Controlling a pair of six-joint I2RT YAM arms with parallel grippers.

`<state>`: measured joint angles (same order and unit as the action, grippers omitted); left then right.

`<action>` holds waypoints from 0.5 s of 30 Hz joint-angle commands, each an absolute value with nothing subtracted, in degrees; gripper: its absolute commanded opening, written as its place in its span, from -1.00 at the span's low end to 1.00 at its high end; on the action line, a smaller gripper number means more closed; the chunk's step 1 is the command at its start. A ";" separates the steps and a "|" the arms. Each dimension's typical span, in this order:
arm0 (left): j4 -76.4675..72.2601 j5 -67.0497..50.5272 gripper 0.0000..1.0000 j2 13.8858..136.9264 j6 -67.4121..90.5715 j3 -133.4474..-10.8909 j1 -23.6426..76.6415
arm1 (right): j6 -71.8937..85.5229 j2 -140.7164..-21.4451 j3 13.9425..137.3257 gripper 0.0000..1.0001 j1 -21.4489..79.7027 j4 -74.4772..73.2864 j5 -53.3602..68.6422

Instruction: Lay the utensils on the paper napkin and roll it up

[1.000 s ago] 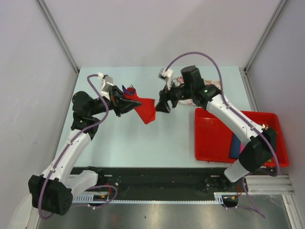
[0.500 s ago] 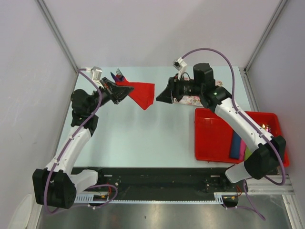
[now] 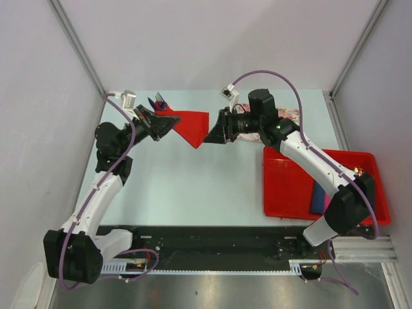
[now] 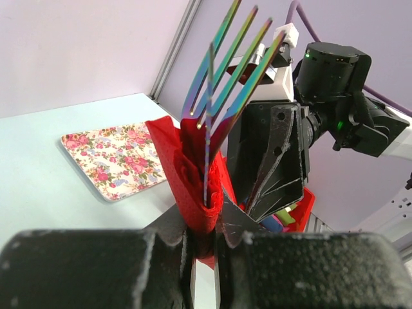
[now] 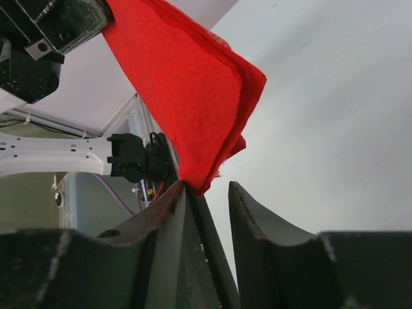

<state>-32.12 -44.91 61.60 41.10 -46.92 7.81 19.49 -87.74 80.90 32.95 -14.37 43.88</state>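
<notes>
My left gripper [image 4: 205,225] is shut on the red paper napkin [image 4: 193,174], which is wrapped round the utensils. The iridescent fork tines [image 4: 225,71] stick up out of the wrap. In the top view this bundle is held above the table's back left, with the utensils [image 3: 158,102] poking out behind the left gripper [image 3: 161,123] and the napkin [image 3: 193,125] fanning out to the right. My right gripper [image 3: 209,135] is at the napkin's loose corner. In the right wrist view the napkin [image 5: 187,84] tip hangs between the parted jaws of that gripper [image 5: 209,187], against the left finger [image 5: 174,212].
A floral-patterned mat [image 3: 286,114] lies at the back right, partly under the right arm; the left wrist view also shows the mat [image 4: 116,158]. A red tray [image 3: 290,187] at the right holds coloured napkin rolls [image 3: 318,196].
The left gripper moved the bundle back and to the left, then held still. The right gripper stayed close to the napkin's loose corner, and its jaws have narrowed.
</notes>
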 commanded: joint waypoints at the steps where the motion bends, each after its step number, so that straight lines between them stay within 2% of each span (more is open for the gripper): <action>1: -35.68 -44.12 -1.00 59.24 42.72 -46.94 7.73 | 21.09 -87.98 83.58 -0.31 32.87 -10.38 48.07; 2: -35.60 -44.30 -1.00 59.33 42.71 -46.85 7.73 | 21.62 -87.89 83.67 -0.38 32.70 -10.11 48.51; 9: -35.42 -45.00 -1.00 59.41 42.45 -46.67 7.73 | 22.94 -87.71 84.46 -0.34 32.69 -9.67 50.97; 11: -35.51 -45.18 -1.00 59.59 42.54 -46.84 7.73 | 22.77 -87.98 84.64 -0.59 32.70 -9.84 50.89; 13: -35.51 -45.35 -1.00 59.68 42.63 -47.19 7.73 | 21.89 -87.98 84.55 -0.72 32.78 -10.45 50.80; 14: -35.51 -45.35 -1.00 59.76 42.71 -47.28 7.73 | 21.28 -87.98 84.55 -0.90 32.78 -11.07 50.63; 15: -35.94 -45.53 -1.00 59.77 43.50 -47.37 7.73 | 19.70 -87.98 84.72 -1.00 32.61 -11.86 50.36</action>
<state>-32.10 -45.17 61.04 41.19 -46.57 7.81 22.09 -88.01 82.11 32.77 -12.08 49.43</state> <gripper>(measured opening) 0.134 0.077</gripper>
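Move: Between the right hand's half-open fingers hangs the near loose corner of the red paper napkin, about 1 cm back, 1 cm to the left and 1 cm above their middle. The napkin's other loose corner is some 5 cm ahead of that hand, 2 cm left and 2 cm up; the rolled bundle with the utensils is about 11 cm left, 2 cm ahead and 6 cm up. From the left hand, the near corner lies roughly 10 cm right, 3 cm back and 5 cm below. Easing up about 2 cm and back about 1 cm, the right hand follows the napkin's hanging near corner and closes from less than half open to nearly shut, pinching that corner between its fingertips; the wrist turns only some 5 degrees. The left hand stays in place and keeps its grip on the rolled part around the utensils. ##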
